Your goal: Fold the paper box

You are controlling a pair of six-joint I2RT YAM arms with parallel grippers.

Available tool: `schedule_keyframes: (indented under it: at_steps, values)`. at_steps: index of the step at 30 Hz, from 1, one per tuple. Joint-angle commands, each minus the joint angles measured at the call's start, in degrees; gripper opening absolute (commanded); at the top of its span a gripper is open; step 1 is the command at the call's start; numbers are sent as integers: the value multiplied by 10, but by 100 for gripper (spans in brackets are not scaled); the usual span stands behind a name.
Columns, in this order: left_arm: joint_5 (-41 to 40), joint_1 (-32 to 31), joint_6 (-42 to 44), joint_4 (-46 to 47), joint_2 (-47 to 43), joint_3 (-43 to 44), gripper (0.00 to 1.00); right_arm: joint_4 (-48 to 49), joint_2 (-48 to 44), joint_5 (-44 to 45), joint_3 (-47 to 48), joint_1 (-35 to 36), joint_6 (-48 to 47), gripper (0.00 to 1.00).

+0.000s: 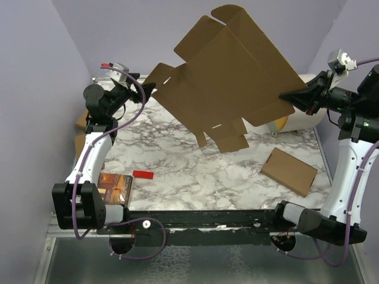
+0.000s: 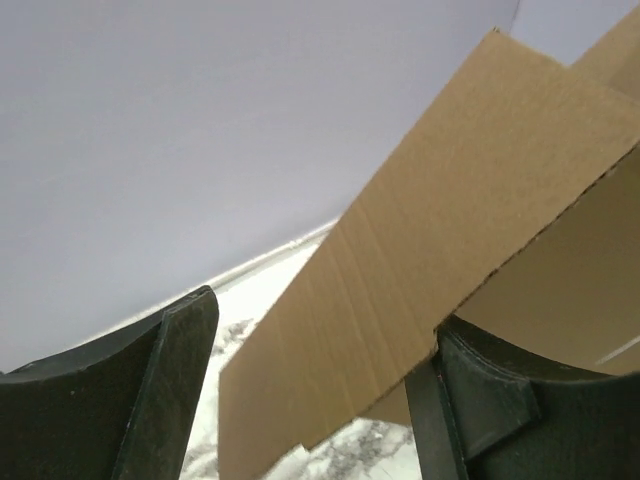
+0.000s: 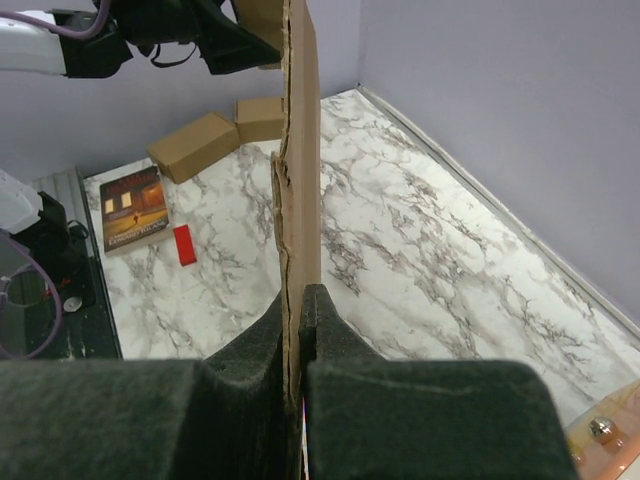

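Observation:
The paper box is an unfolded flat sheet of brown cardboard with flaps and tabs, held tilted in the air above the marble table. My right gripper is shut on its right edge. In the right wrist view the sheet stands edge-on, pinched in the right gripper. My left gripper is open at the box's left flap. In the left wrist view that flap runs between the spread fingers, close against the right one, and the left gripper is not clamped on it.
A small flat brown box lies at the right front. A cream cylinder lies behind the right gripper. A book and a red piece lie near the left base. Two small brown boxes sit by the left wall.

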Motion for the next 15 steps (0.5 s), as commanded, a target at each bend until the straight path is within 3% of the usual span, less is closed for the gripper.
schedule_keyframes:
  at_steps: [1,4,9,12,15]
  values:
    - [23,-5,12,33,19,35,67,-9,7,-25,14,-2,-5,1]
    - [43,-8,11,31,26,40,48,-9,12,-25,15,-2,-3,1]
    - [64,-13,23,32,15,22,1,-6,29,-35,14,-2,17,1]
    - [61,-18,48,33,-1,0,0,15,44,-60,1,-2,68,1]
    - [49,-25,76,28,-15,-15,0,95,47,-93,-40,-1,167,1]
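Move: Just ahead of the left hand, about 2 cm forward and 3 cm to its right at nearly its own height, the paper box's end flap reaches between the open fingers. The sheet's middle is roughly 24 cm right and 3 cm forward of this hand; a brown box sits on the table some 26 cm left, 9 cm back and 33 cm below. From the right hand, which already grips the sheet's right edge, the flap is about 38 cm left, 7 cm forward and 8 cm lower, and the sheet's middle some 18 cm left and 6 cm forward. The left fingers close fully on the end flap and pinch it by its edge, while that hand drifts about 1.5 cm to the right, rising a centimetre and then sinking back, with a slight clockwise turn. The right hand keeps its pinch on the far edge, easing forward and down by a good centimetre each and rolling under 10 degrees about its fingers, forward side down. ##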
